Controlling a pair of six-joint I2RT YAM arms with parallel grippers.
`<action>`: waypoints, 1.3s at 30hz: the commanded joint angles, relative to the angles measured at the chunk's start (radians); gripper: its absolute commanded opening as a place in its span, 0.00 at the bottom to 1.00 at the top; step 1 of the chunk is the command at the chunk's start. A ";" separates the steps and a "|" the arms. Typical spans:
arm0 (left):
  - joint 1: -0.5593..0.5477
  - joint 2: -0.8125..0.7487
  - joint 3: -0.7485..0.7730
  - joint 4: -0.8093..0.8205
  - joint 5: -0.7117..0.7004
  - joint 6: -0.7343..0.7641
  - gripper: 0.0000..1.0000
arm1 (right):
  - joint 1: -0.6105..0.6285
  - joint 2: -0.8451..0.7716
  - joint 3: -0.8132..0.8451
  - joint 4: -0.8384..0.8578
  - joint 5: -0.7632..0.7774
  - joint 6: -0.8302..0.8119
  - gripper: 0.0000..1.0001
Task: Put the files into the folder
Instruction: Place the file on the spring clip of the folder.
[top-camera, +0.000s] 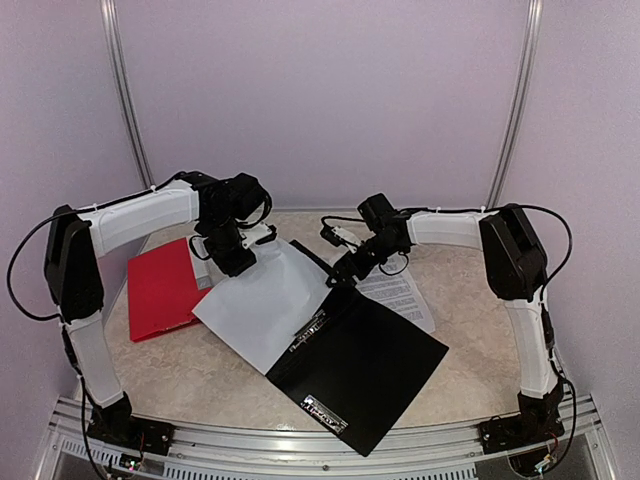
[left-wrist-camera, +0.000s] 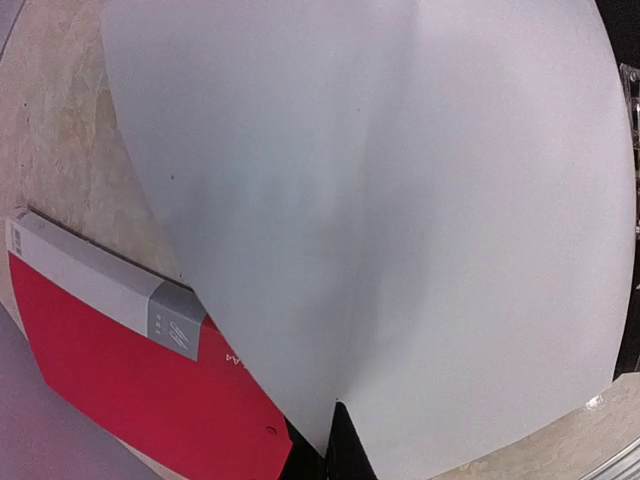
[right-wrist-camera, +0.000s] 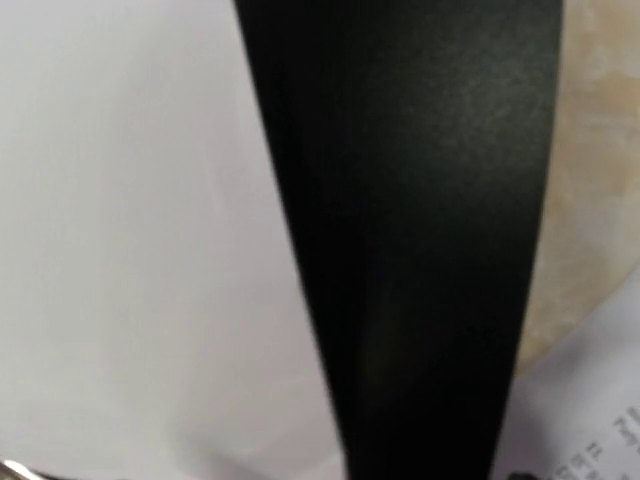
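Note:
The black folder (top-camera: 375, 360) lies open in the middle of the table. A large blank white sheet of the files (top-camera: 262, 300) covers its left half. My left gripper (top-camera: 236, 262) is at that sheet's far left corner and is shut on it; in the left wrist view the sheet (left-wrist-camera: 400, 200) fills the picture above the black fingers (left-wrist-camera: 350, 450). A printed sheet (top-camera: 402, 293) lies beyond the folder's right half. My right gripper (top-camera: 343, 268) hangs open at the folder's far corner. Its wrist view shows a black folder band (right-wrist-camera: 420, 200) between the white sheet (right-wrist-camera: 130, 230) and the printed sheet (right-wrist-camera: 590, 420); its fingers are hidden.
A red folder (top-camera: 160, 290) with a grey label band (left-wrist-camera: 110, 285) lies flat on the left, partly under the white sheet's edge. The marbled table (top-camera: 190, 375) ends at a metal rail (top-camera: 300, 440) in front. Lilac walls close in the back and sides.

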 joint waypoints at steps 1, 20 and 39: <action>-0.009 0.067 0.095 -0.008 -0.021 0.052 0.00 | 0.006 0.002 0.007 -0.020 0.039 0.003 0.79; -0.016 0.169 0.156 0.007 -0.043 0.175 0.05 | 0.005 -0.116 -0.063 -0.050 0.184 0.032 0.81; -0.023 0.209 0.197 0.063 -0.080 0.230 0.39 | 0.005 -0.164 -0.142 -0.031 0.195 0.056 0.80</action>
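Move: The left hand holds the blank sheet near its left edge; the spring clip at the black folder's spine lies about 9 cm back, 14 cm to its right and 9 cm below. The red folder's middle is some 14 cm to its left, 1 cm ahead and 9 cm below. From the right hand, that clip is roughly 14 cm back, 7 cm left and 3 cm below, and the printed sheets are about 10 cm right and 3 cm back. The left fingers let go of the blank sheet, opening to over a third as the hand travels about 5 cm forward and to the right over the black folder's left leaf, after a brief lift sinking 3 cm, and turns some 10 degrees clockwise. The right hand, fingers still wide open, shifts about 4 cm right towards the printed sheets, dipping slightly, then rising and settling again. ##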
